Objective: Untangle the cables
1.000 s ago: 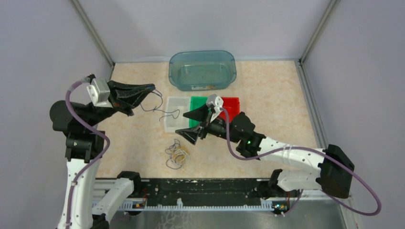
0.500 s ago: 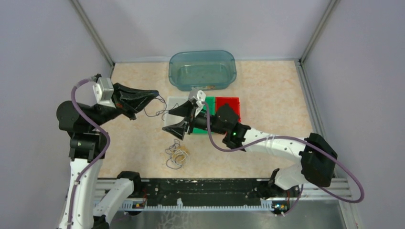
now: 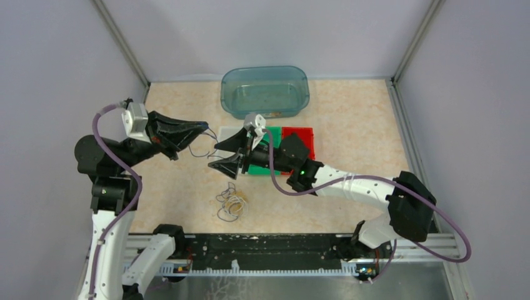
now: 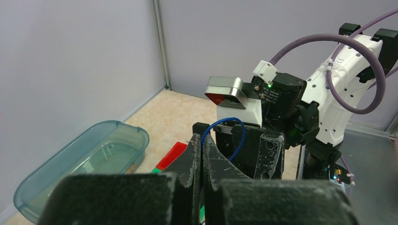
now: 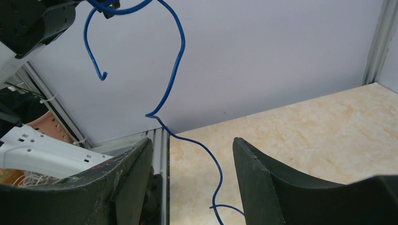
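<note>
My left gripper (image 3: 203, 127) is shut on a thin blue cable (image 3: 200, 150) and holds it above the table. In the left wrist view the cable (image 4: 243, 136) loops out from between the closed jaws of that gripper (image 4: 202, 138). My right gripper (image 3: 215, 156) is open and reaches in from the right. The dangling blue cable (image 5: 182, 42) hangs down between its two fingers (image 5: 192, 139) without touching either. A tangle of the other cables (image 3: 232, 203), yellow-orange, white and dark, lies on the table below both grippers.
A teal plastic bin (image 3: 265, 92) stands at the back. A row of small trays, with a green one (image 3: 273, 133) and a red one (image 3: 297, 134) showing, lies under the right arm. Purple arm cables loop beside both arms. Walls close in on both sides.
The right arm has swung left to the hanging blue cable, which now sits between its fingers, and its jaws have narrowed. The left gripper shifted slightly right, still holding the cable.
</note>
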You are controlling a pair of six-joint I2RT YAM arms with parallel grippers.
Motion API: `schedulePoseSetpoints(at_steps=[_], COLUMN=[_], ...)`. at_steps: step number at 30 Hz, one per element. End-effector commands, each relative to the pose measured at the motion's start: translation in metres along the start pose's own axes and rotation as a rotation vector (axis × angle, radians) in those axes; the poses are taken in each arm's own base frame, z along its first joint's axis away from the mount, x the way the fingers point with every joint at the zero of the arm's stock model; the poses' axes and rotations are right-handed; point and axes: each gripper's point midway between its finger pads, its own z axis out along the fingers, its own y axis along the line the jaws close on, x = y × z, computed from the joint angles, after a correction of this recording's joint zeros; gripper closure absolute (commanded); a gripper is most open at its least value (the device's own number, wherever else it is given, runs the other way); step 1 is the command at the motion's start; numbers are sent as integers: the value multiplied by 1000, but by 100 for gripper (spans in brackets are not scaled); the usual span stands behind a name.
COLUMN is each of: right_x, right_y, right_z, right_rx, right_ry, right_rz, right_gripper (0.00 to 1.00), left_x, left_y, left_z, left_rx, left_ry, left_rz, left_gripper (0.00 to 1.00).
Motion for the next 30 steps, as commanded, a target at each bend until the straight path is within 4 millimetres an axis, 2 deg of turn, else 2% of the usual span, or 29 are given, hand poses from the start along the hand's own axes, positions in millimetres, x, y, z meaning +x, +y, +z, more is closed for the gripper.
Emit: schedulePoseSetpoints(at_steps=[1, 9, 11, 14, 18, 23, 26, 30], right_x=[-44, -51, -51, -55, -56, -42, -36, -38], right_y=[4, 7, 5, 1, -12, -37, -50, -65], right_z=[13, 18, 17, 11, -1, -28, -48, -76], right_rx=[-22, -43, -30, 2, 75, 183, 245, 322], right_ry=[-117, -145, -151, -176, -195, -176, -174, -193], right_rz=[-40, -20, -11, -11, -7, 24, 44, 58], right_gripper=[37, 48, 57, 77, 100, 100, 100, 100], left_x=[4, 10, 12, 20, 40, 67, 77, 93], left_y=[-5, -2, -1, 3, 13, 28, 32, 37], left_z=[-1, -1, -1, -1, 0, 3, 5, 11], left_rx=[10, -2, -5, -14, -32, -45, -34, -23], left_ry=[10, 17, 17, 25, 50, 92, 115, 159], left_rz=[-46, -68, -70, -81, -101, -114, -123, -134], left_gripper=[100, 100, 100, 100, 100, 100, 80, 61])
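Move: The blue cable hangs from the closed left fingers. The stretch to be gripped lies about 10 cm straight below the left hand, and about 1 cm ahead, 1 cm left and 2 cm above the half-open right hand. From the right hand, the white bin is some 20 cm ahead, 2 cm right and 32 cm below, the green bin 12 cm right of the white one, and the cable pile 2 cm ahead, 1 cm right and 33 cm down. The hanging blue cable is pinched by the right fingers, which rise about 2 cm as they shut on it, then carry it right some 7 cm, forward and down, turning about 15 degrees clockwise. The left hand, still gripping at first, sinks about 8 cm and goes forward 5 cm, tips down slightly, and opens about a third at the end to let go. ##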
